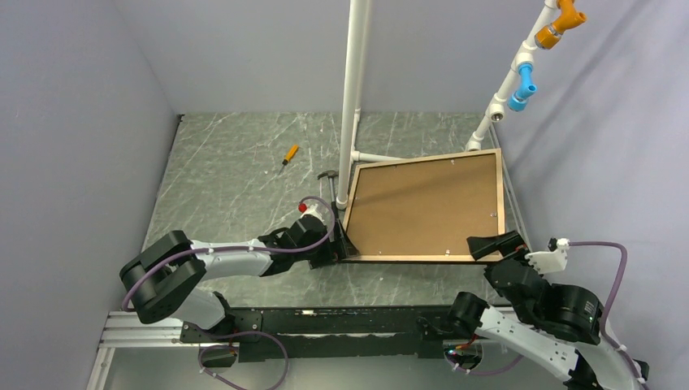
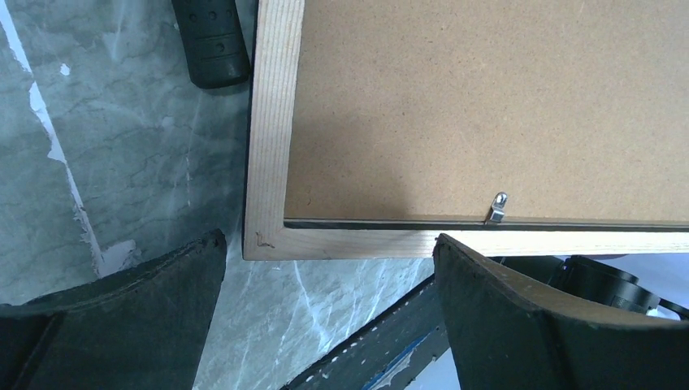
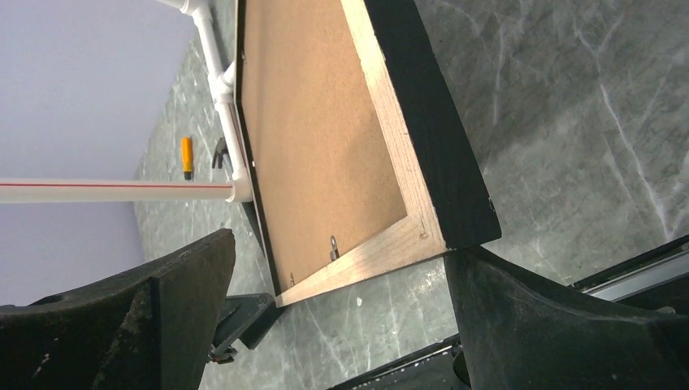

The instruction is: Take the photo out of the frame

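The frame (image 1: 422,258) is tilted back side up, its right side raised off the table, showing a pale wood rim (image 2: 272,122) and a black outer side (image 3: 431,122). Inside it sits the photo's plain brown board back (image 1: 422,207) (image 2: 487,106) (image 3: 317,138); the print side is hidden. A small metal clip (image 2: 497,207) rests on the board's near edge. My left gripper (image 1: 337,244) (image 2: 329,264) is open at the near left corner, touching nothing. At the near right corner my right gripper (image 1: 496,245) (image 3: 340,260) stands open too, one finger (image 3: 520,317) just under that corner.
A black hammer handle (image 2: 210,41) lies along the frame's left side. An orange screwdriver (image 1: 289,153) sits farther back left. A white pipe pole (image 1: 354,97) rises at the frame's far left corner, and more pipe fittings (image 1: 520,81) run up the right wall.
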`<control>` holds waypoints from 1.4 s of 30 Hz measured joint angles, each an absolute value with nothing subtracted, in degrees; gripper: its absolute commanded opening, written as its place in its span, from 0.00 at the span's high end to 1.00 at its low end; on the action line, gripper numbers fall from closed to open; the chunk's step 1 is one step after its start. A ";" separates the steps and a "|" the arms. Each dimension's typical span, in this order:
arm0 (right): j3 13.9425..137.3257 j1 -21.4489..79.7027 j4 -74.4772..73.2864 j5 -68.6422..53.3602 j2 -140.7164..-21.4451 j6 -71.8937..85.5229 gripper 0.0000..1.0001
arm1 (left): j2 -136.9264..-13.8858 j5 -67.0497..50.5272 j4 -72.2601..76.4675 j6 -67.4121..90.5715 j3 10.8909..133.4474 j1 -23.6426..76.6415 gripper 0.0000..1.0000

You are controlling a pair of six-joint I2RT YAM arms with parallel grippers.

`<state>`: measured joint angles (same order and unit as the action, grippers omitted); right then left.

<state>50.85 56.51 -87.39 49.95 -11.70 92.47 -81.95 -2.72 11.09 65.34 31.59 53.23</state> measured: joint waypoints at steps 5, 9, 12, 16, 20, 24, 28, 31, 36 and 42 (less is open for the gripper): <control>53.60 55.94 -87.50 48.69 -12.36 87.31 0.00 | -80.71 -2.68 10.20 64.01 31.77 53.30 0.01; 55.68 55.86 -87.50 47.20 -14.37 83.42 0.00 | -77.87 -1.08 4.73 60.47 34.65 54.65 0.01; 56.21 55.86 -87.35 45.93 -16.19 82.67 0.00 | -75.64 1.50 0.30 56.40 38.89 56.51 0.01; 57.71 55.86 -87.26 44.75 -18.17 80.86 0.00 | -72.53 4.14 -3.97 52.03 43.24 57.69 0.00; 59.68 55.88 -86.04 44.36 -18.74 77.32 0.00 | -69.32 6.55 -7.62 49.19 44.73 57.84 0.01; 59.79 56.23 -78.32 42.46 -20.75 67.53 0.00 | -66.92 7.68 -10.72 47.83 45.06 57.84 0.01; 59.75 56.36 -70.11 40.51 -33.69 58.94 0.01 | -66.06 8.36 -13.98 46.96 46.30 57.84 0.01; 59.59 56.12 -61.91 38.26 -47.05 51.27 0.06 | -65.04 8.78 -16.21 46.63 46.37 57.69 0.00; 56.77 53.10 -44.47 29.06 -62.65 38.98 0.29 | -62.70 8.43 -18.57 46.81 44.99 55.33 0.02; 52.21 51.72 -27.97 20.21 -72.34 34.02 0.30 | -57.34 8.47 -21.58 47.66 40.42 53.06 0.02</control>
<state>52.21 51.72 -27.97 20.21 -72.34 34.02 -57.34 8.47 -21.58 47.66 40.42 53.06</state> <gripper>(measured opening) 0.713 0.982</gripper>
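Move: The frame lies back up with its right side raised, its near right corner right by the right hand's open fingers. Its middle is about 16 cm ahead of that hand, 10 cm to its left and 10 cm lower. The hammer is some 22 cm ahead, 34 cm left and 19 cm down, beside the white pole's foot, 2 cm nearer the right hand. From the left hand, at the near left corner, the frame's middle lies 10 cm ahead, 20 cm right and about 4 cm up. Coming free of the frame's near right corner, the open right hand rises a few centimetres, then sweeps about 24 cm left, with some forward travel, sinking over the frame's left edge as it turns counter-clockwise, rolls and partly narrows its fingers. The left hand, still wide open, lifts from the near left corner, tips its fingers upward, then shifts left and sinks slightly. ##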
